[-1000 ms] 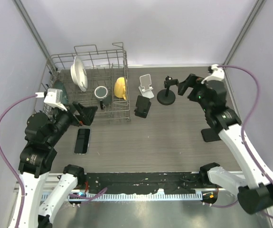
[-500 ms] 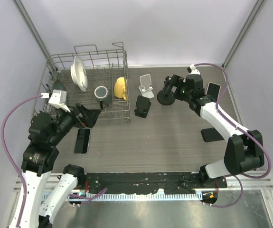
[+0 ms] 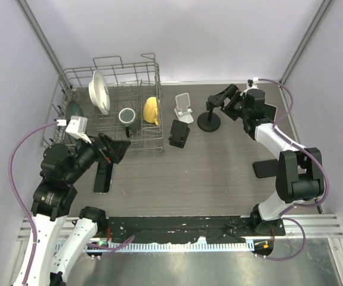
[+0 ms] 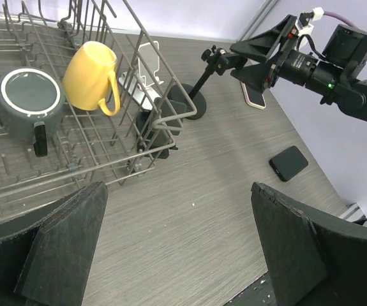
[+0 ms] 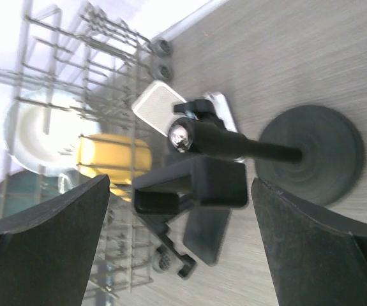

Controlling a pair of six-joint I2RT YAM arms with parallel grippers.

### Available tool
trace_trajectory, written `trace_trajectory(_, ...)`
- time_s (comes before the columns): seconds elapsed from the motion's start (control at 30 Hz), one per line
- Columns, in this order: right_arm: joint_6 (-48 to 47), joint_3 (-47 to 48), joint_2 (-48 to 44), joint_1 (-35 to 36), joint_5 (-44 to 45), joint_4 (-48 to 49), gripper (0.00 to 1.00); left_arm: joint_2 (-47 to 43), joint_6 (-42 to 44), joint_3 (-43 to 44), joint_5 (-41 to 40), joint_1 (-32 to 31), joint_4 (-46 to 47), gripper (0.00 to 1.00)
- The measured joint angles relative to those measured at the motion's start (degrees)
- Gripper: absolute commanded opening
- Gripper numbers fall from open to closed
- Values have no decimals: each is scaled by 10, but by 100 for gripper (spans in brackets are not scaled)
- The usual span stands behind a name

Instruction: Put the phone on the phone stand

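Observation:
A dark phone lies flat on the table at the left, its far end under my left gripper. That gripper hangs open over bare table with nothing between its fingers. My right gripper is open at the back, its fingers either side of the clamp head of a black pole stand; touching cannot be told. A white phone stand and a black phone stand sit beside it. A pink-edged phone and a black phone lie at the right.
A wire dish rack fills the back left, holding a white plate, a grey mug and a yellow mug. Grey walls close in the table on three sides.
My right arm has stretched toward the back and its open gripper has come up to the pole stand's clamp. My left gripper has drifted slightly right and nearer, over the dark phone's far end.

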Motion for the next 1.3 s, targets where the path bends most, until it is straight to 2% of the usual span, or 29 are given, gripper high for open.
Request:
trace_trajectory(0.1, 53, -20, 1, -12, -17, 62, 97, -1, 0, -2, 0, 0, 0, 100)
trace_trajectory(0.23, 137, -37, 30, -28, -39, 133, 89, -1, -2, -3, 1, 0, 1, 100)
trace_trajectory(0.5, 238, -48, 60, -30, -62, 181, 74, -2, -10, -8, 10, 0, 8, 100)
trace_trajectory(0.73, 296, -76, 60, -29, -65, 227, 44, -1, -20, -22, 18, 0, 13, 100)
trace_trajectory(0.77, 303, -81, 60, -29, -65, 230, 33, -1, -20, -22, 20, 0, 13, 100)
trace_trajectory(0.83, 323, -87, 63, -29, -67, 244, 21, -1, -21, -22, 20, 0, 13, 100)
trace_trajectory(0.87, 328, -89, 64, -29, -67, 251, 12, -2, -22, -22, 21, 0, 13, 100)
trace_trajectory(0.93, 343, -96, 65, -29, -67, 268, 3, -3, -26, -22, 21, 0, 13, 100)
trace_trajectory(1.13, 368, -153, 25, -32, -85, 300, 1, -9, -30, -22, 22, 0, 12, 100)
trace_trajectory(1.3, 308, -232, -143, -32, -125, 189, 1, -15, -29, -23, 21, 0, 10, 100)
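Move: The head of the round-based phone stand lies between the right hand's open fingers, about 2 cm ahead and 2 cm to the left, at the same height. The white stand is some 7 cm ahead and 14 cm to the left, the black folding stand about 4 cm back and 16 cm to the left, both roughly 14 cm lower. From the left hand, the round-based stand's head is about 30 cm ahead, 33 cm to the right and 14 cm below. The right hand rolls left-side-up about 35 degrees, pinches the stand's head, then pulls the stand back some 9 cm. ##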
